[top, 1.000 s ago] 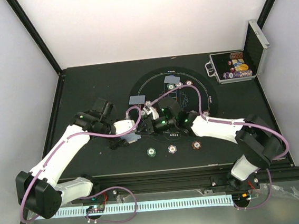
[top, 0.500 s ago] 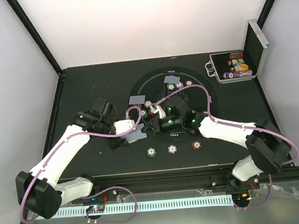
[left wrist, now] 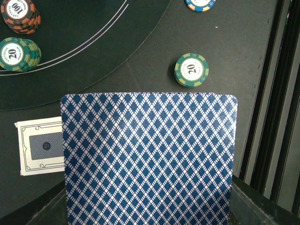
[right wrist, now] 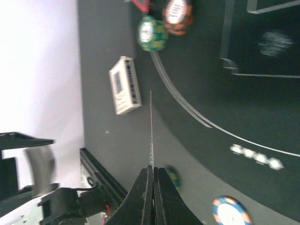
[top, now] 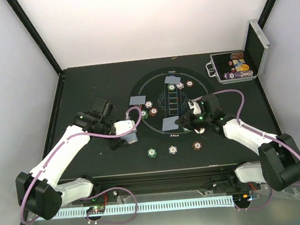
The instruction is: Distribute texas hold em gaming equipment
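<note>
My left gripper (top: 127, 139) hovers left of the printed circle, shut on a deck of playing cards (left wrist: 147, 159) whose blue diamond back hides its fingers in the left wrist view. The right gripper (top: 181, 121) (right wrist: 153, 169) is over the circle's lower middle. It is shut on a single card (top: 170, 123), which shows edge-on (right wrist: 151, 131) in the right wrist view. Two face-down cards (top: 137, 100) (top: 172, 79) lie on the mat. Three chips, green (top: 153, 152), white (top: 173, 149) and brown (top: 197, 145), sit in a row near the front edge. Small stacks (top: 148, 111) (top: 181, 85) sit beside the dealt cards.
An open silver-edged case (top: 234, 67) with coloured chips stands at the back right. A white card box (left wrist: 41, 146) (right wrist: 124, 85) lies on the table under the left gripper. A green 20 chip (left wrist: 191, 70) lies just beyond the deck. The rail (top: 161, 176) runs along the near edge.
The right gripper shut on one card at the deck and carried it right, away from the left gripper, to the circle's lower middle. The left arm barely moved.
</note>
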### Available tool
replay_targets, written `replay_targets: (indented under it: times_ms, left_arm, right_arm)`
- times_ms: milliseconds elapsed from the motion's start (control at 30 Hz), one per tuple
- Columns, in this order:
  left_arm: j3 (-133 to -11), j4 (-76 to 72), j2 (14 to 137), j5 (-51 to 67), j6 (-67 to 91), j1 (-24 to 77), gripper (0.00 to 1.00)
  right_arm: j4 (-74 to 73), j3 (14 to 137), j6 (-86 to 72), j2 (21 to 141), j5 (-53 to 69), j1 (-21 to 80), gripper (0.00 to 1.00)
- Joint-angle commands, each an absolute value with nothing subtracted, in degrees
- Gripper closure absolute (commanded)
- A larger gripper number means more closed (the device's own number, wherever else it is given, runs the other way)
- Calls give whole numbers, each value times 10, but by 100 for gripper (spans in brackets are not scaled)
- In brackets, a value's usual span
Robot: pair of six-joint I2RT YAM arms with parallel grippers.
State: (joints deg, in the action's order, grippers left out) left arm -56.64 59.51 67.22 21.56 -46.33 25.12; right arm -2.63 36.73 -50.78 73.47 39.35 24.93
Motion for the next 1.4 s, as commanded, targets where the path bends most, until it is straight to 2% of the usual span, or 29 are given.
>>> replay_targets:
  times_ms: [0, 667, 900, 967, 1067, 1200, 1367]
  left_arm:
    - [-575, 592, 668, 214, -471, 250, 98]
    - [-572, 597, 664, 209, -475, 250, 98]
    - [-575, 598, 666, 213, -475, 249, 99]
    - [-576, 597, 666, 214, -475, 250, 98]
    - [-575, 598, 665, 213, -477, 250, 99]
    - [-576, 598, 666, 214, -478, 250, 98]
    - [-579, 599, 668, 218, -477, 250, 98]
  right_arm:
    - [-65, 330, -462, 734, 406, 201, 99]
    - [-113, 315, -375, 780, 389, 54, 99]
    - [-122, 291, -367, 775, 369, 36, 98]
    - [-135, 295, -359, 779, 352, 35, 91]
    - [-168, 306, -349, 771, 324, 35, 74]
    - [-205, 324, -346, 735, 284, 34, 60]
    - [-229, 336, -356, 696, 279, 41, 56]
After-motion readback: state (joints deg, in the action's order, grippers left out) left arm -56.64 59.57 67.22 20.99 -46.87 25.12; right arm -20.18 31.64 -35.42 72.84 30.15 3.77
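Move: The spot where the held blue-backed card is to go lies about 7 cm to the right of the right hand, nearly level fore and aft and some 11 cm below. The dealer button is roughly 5 cm right of that spot and 2 cm nearer the base. A red chip stack stands 11 cm back and 10 cm right of the hand, a blue one 11 cm back and 3 cm left. From the left hand the spot is about 30 cm right, 4 cm ahead and 12 cm down. The blue-backed card, already pinched at its edge, is carried by the right hand some 13 cm to the right and about 10 cm down to the mat beside the dealer button, the wrist swinging about 15 degrees clockwise. Low over the mat the fingers open nearly halfway and let go of the card, and the hand starts back up by a couple of centimetres. The left hand keeps holding the deck still. ##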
